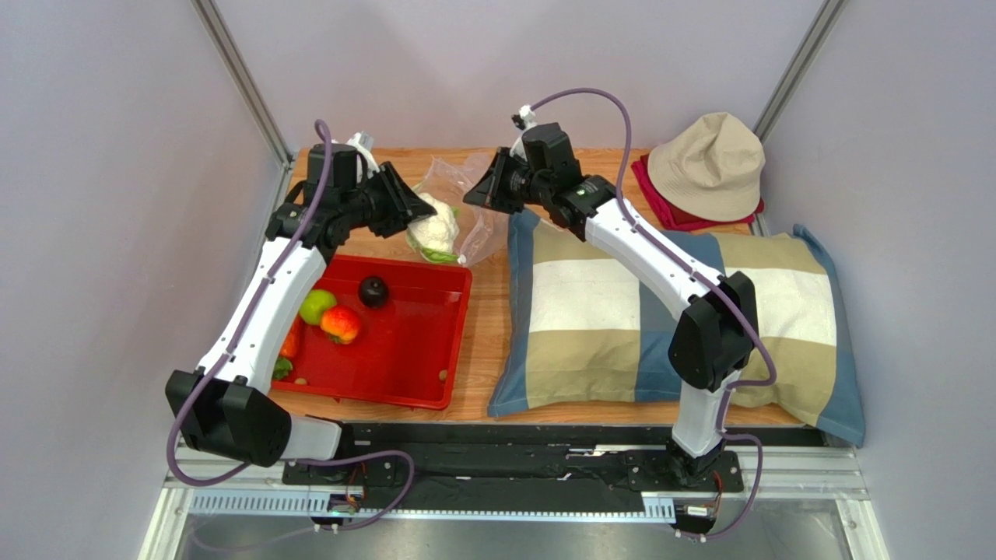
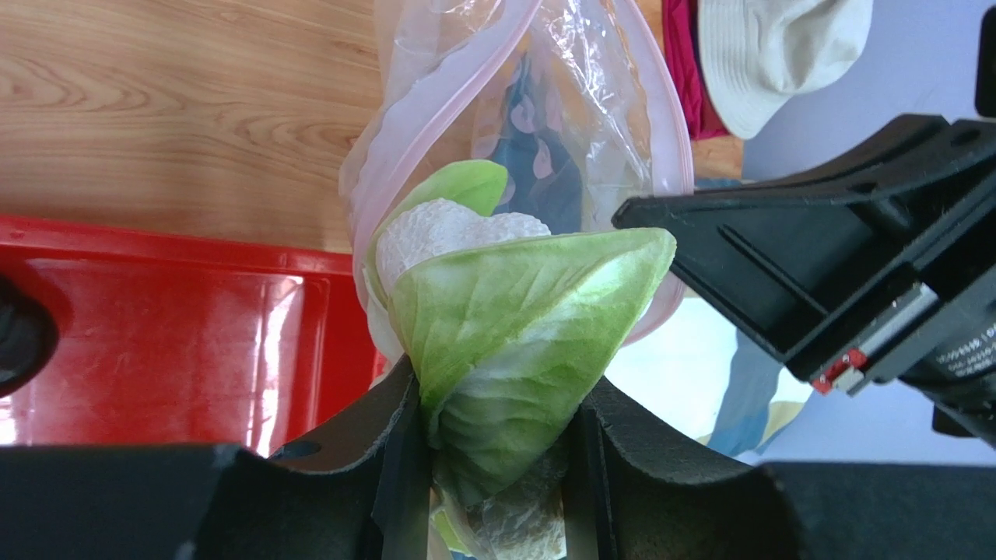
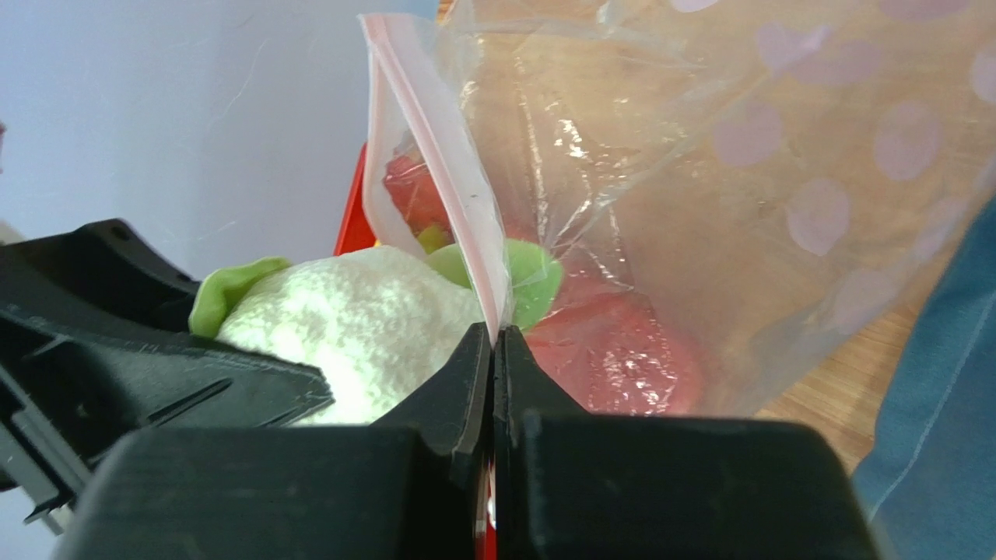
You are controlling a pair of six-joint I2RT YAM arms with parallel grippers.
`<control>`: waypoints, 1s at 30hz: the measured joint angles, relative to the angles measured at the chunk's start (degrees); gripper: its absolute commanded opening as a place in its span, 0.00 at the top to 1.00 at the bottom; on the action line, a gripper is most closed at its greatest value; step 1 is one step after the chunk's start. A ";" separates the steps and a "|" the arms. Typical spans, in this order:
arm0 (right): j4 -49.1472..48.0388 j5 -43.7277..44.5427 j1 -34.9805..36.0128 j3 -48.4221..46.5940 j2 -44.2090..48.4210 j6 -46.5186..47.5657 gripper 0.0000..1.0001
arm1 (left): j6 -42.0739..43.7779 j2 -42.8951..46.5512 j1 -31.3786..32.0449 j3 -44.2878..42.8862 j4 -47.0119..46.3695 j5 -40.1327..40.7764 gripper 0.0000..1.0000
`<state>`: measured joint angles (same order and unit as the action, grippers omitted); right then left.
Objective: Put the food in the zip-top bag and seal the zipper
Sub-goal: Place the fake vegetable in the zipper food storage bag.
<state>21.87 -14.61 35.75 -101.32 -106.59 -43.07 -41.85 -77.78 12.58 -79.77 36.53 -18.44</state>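
Observation:
My left gripper [image 1: 412, 208] is shut on the white-green cauliflower [image 1: 435, 232], which fills the left wrist view [image 2: 503, 315] and sits at the mouth of the clear zip-top bag [image 1: 462, 198]. My right gripper [image 1: 491, 187] is shut on the bag's pink zipper edge [image 3: 450, 193] and holds the mouth open; the bag's mouth also shows in the left wrist view [image 2: 585, 82]. In the red tray [image 1: 409, 350] lie a green apple [image 1: 316, 306], a red-orange fruit [image 1: 340, 324] and a dark round fruit [image 1: 373, 292]. An orange carrot [image 1: 289, 342] lies at the tray's left edge, partly hidden by my left arm.
A large striped pillow [image 1: 655, 315] lies to the right of the tray, under my right arm. A beige hat [image 1: 709, 163] on red cloth sits at the back right. Walls close in left, right and behind.

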 measured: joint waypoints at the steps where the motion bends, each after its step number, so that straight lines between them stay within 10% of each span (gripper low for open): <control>1: -0.44 -0.42 0.07 0.04 0.15 0.00 1.00 | -0.96 0.00 0.02 0.04 -0.33 0.15 1.00; 26: -2.86 -12.98 2.91 0.04 0.70 -10.36 1.00 | -0.24 9.73 3.80 12.35 -18.32 17.31 0.99; 30: -4.98 -14.60 2.58 -1.81 -0.09 -15.10 1.00 | 3.52 9.73 6.71 12.35 -18.10 21.46 0.78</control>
<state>16.88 -29.21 38.33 -103.13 -106.67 -58.17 -38.33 -68.05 19.29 -67.42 18.44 3.03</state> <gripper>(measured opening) 0.010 0.470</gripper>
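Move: The cauliflower is in my left fingers, its head just outside the bag mouth, whose middle is about 2 cm ahead, 4 cm right and 3 cm below them. Behind that hand lie the dark round fruit, some 12 cm back and 10 cm left, and the tomato, some 18 cm back and 16 cm left, both about 12 cm down. From my right fingers, pinching the rim, the cauliflower's middle is some 5 cm left and 4 cm back. I draw the pinched rim over the cauliflower with my right hand, about 5 cm back and 5 cm left towards my left hand, then lift it about 5 cm near the end while its fingers swing counter-clockwise. My left hand keeps hold of the cauliflower, hovers at first, then rises 2 to 3 cm, easing left, its fingers tipping up some 20 degrees. ##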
